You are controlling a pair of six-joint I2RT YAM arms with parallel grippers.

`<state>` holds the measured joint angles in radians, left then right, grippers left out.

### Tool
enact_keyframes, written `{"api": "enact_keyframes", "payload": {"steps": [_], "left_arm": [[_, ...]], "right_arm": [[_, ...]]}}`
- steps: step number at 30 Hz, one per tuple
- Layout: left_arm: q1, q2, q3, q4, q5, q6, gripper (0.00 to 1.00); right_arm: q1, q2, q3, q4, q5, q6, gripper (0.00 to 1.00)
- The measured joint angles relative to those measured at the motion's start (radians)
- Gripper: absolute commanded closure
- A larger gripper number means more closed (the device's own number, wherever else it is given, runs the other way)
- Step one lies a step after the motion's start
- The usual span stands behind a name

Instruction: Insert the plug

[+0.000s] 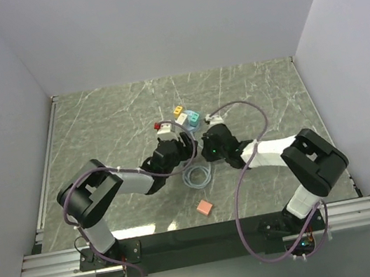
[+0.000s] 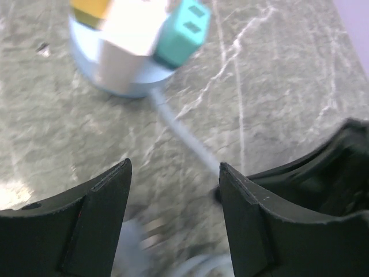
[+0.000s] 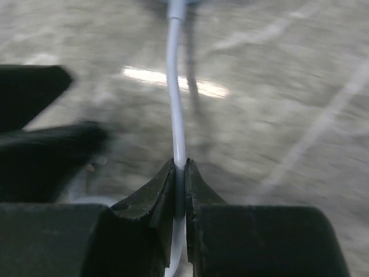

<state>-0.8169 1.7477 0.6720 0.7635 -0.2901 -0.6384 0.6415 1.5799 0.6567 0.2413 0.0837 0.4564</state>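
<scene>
A round pale-blue hub [image 2: 124, 81] carries a white block, a yellow block and a teal socket [image 2: 183, 32]; from above the hub [image 1: 183, 117] lies at mid-table. Its thin white cable [image 2: 184, 135] runs down toward a loose coil [image 1: 197, 174]. My right gripper [image 3: 180, 170] is shut on this cable [image 3: 176, 104], which passes straight up between the pads. My left gripper [image 2: 173, 179] is open just short of the hub, with the cable held up off the table near its right finger [image 2: 253, 213]. The plug itself is blurred and I cannot make it out.
The red-and-white camera on my left arm sits left of the hub. A small pink block [image 1: 204, 207] lies near the front edge. Both grippers [image 1: 196, 143] are close together over the cable. White walls surround the marbled table [image 1: 97, 125].
</scene>
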Motion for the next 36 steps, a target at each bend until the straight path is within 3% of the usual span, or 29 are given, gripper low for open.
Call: {"api": "enact_keyframes", "payload": {"steps": [6,18,21,24,25,36], "left_arm": [[0.016,0.000,0.031,-0.053,-0.008,0.018,0.32],[0.027,-0.007,-0.012,-0.183,-0.145,0.021,0.34],[0.027,0.007,-0.011,-0.169,-0.144,0.022,0.34],[0.027,0.026,-0.011,-0.135,-0.139,0.021,0.35],[0.028,0.034,-0.010,-0.123,-0.135,0.021,0.34],[0.039,0.126,0.060,-0.044,-0.060,0.018,0.39]], "right_arm": [[0.110,0.074,0.087,-0.006,0.006,0.016,0.98],[0.196,0.153,0.143,0.013,0.023,0.048,0.94],[0.198,0.140,0.133,0.014,0.021,0.050,0.90],[0.199,0.116,0.111,0.017,0.020,0.052,0.80],[0.199,0.108,0.103,0.018,0.021,0.053,0.72],[0.251,0.056,0.052,0.110,-0.059,0.074,0.44]]}}
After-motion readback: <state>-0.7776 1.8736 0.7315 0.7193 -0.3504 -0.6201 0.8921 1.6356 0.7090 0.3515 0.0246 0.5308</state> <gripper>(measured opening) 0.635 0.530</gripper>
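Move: The right gripper is already shut on the cable; the cable's coil lies about 7 cm back and 5 cm to its left, a couple of cm lower, with the orange block 17 cm back and 4 cm left. From the open left gripper the power strip is some 9 cm ahead and 1 cm right, 6 cm lower; on it the white block stands 10 cm ahead, 1 cm left, and the teal block 10 cm ahead, 3 cm right. Keep the right fingers pinched on the cable and drag it left about 8 cm and slightly back, then open them roughly halfway and carry on left, back and a little up, turning counter-clockwise some 15 degrees overall. Swing the open left gripper left and down to make room, then ease it right and forward towards the power strip, staying low. ##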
